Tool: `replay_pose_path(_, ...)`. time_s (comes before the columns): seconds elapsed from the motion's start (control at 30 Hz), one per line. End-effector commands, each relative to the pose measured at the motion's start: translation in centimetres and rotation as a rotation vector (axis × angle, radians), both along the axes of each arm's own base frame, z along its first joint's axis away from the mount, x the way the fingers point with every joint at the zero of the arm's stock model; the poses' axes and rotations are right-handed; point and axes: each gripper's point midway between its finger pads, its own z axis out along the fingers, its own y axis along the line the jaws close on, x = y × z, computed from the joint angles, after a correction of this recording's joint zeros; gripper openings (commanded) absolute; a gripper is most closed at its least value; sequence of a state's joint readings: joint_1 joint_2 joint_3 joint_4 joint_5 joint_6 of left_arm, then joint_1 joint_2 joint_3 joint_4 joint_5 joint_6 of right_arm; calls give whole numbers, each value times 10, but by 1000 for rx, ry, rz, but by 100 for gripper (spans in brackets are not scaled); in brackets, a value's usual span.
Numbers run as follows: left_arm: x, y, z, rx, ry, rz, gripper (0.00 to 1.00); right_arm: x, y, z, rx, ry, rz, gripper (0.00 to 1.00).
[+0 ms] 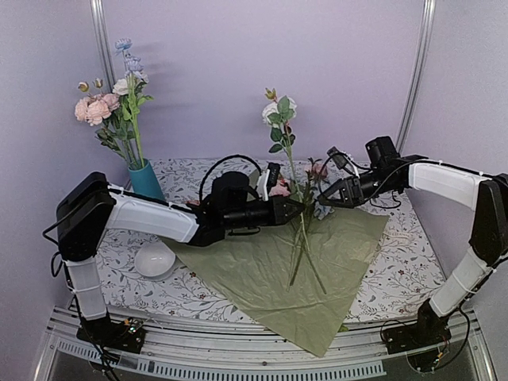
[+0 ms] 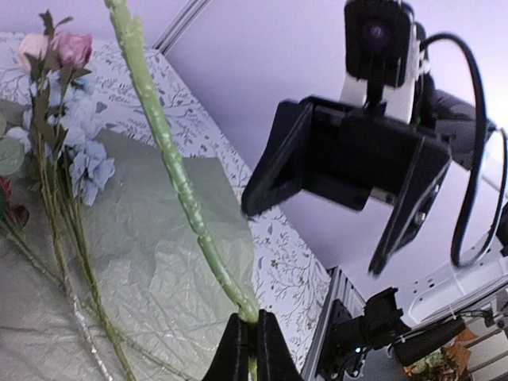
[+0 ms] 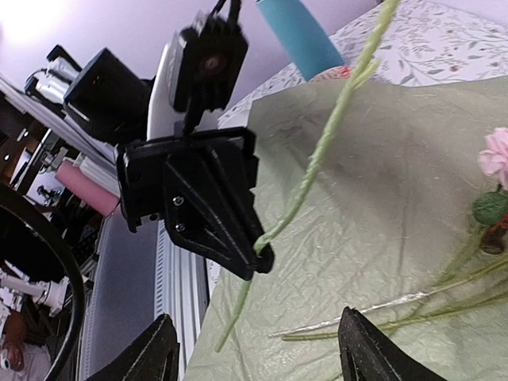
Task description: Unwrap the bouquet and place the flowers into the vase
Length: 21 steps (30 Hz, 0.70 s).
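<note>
My left gripper (image 1: pixel 301 208) (image 2: pixel 252 340) is shut on the lower part of a light green flower stem (image 2: pixel 178 171) (image 3: pixel 317 159). The stem stands upright above the table, and its white bloom (image 1: pixel 279 109) is at the top. My right gripper (image 1: pixel 319 194) (image 3: pixel 258 355) is open just right of that stem, with nothing between its fingers. The bouquet's olive-green sheet (image 1: pixel 262 274) lies spread flat, with several flowers (image 1: pixel 305 250) (image 2: pixel 79 151) on it. The teal vase (image 1: pixel 146 178) (image 3: pixel 300 32) stands at the back left and holds pink, white and blue blooms (image 1: pixel 111 99).
A white round bowl (image 1: pixel 154 259) sits near the left arm's elbow at the sheet's left edge. A pink bloom (image 3: pixel 496 155) and loose stems lie on the sheet to the right. The flowered tablecloth (image 1: pixel 397 278) covers the table. Metal frame posts (image 1: pixel 101 48) stand at the back.
</note>
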<state>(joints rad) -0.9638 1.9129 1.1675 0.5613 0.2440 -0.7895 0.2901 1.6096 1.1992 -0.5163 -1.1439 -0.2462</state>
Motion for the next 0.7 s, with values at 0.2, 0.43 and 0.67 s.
replay_pose_path(0.2, -10, 10, 90, -312, -153, 13, 0, -40, 47, -16, -7, 38, 146, 69)
replay_pose_path(0.43, -9, 18, 92, -336, -165, 40, 0, -52, 52, -21, 19, 78, 195, 10)
replay_pose_path(0.67, 14, 31, 90, -320, -173, 115, 44, -57, 50, -31, 1, 64, 206, 0)
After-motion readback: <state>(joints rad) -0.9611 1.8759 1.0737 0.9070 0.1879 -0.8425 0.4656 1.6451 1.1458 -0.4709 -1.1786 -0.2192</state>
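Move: From the open right gripper, the lower stem of the white flower is about 5 cm back, 6 cm to the left and some 4 cm down. The blue flowers on the paper are roughly 14 cm ahead of it, straight out and 16 cm below, and the loose stems some 6 cm back, 5 cm left, 18 cm below. The left gripper already holds the white flower by its stem, with the right gripper about 4 cm ahead and 7 cm to its right. Bring the right gripper about 5 cm back and 5 cm left, sinking slightly, in under the left gripper, and shut its fingers on the white flower's stem below the left fingers. Meanwhile raise the left gripper some 6 cm, tipping its fingers up about 15 degrees, and once the right is shutting, start opening the left fingers around the stem. ##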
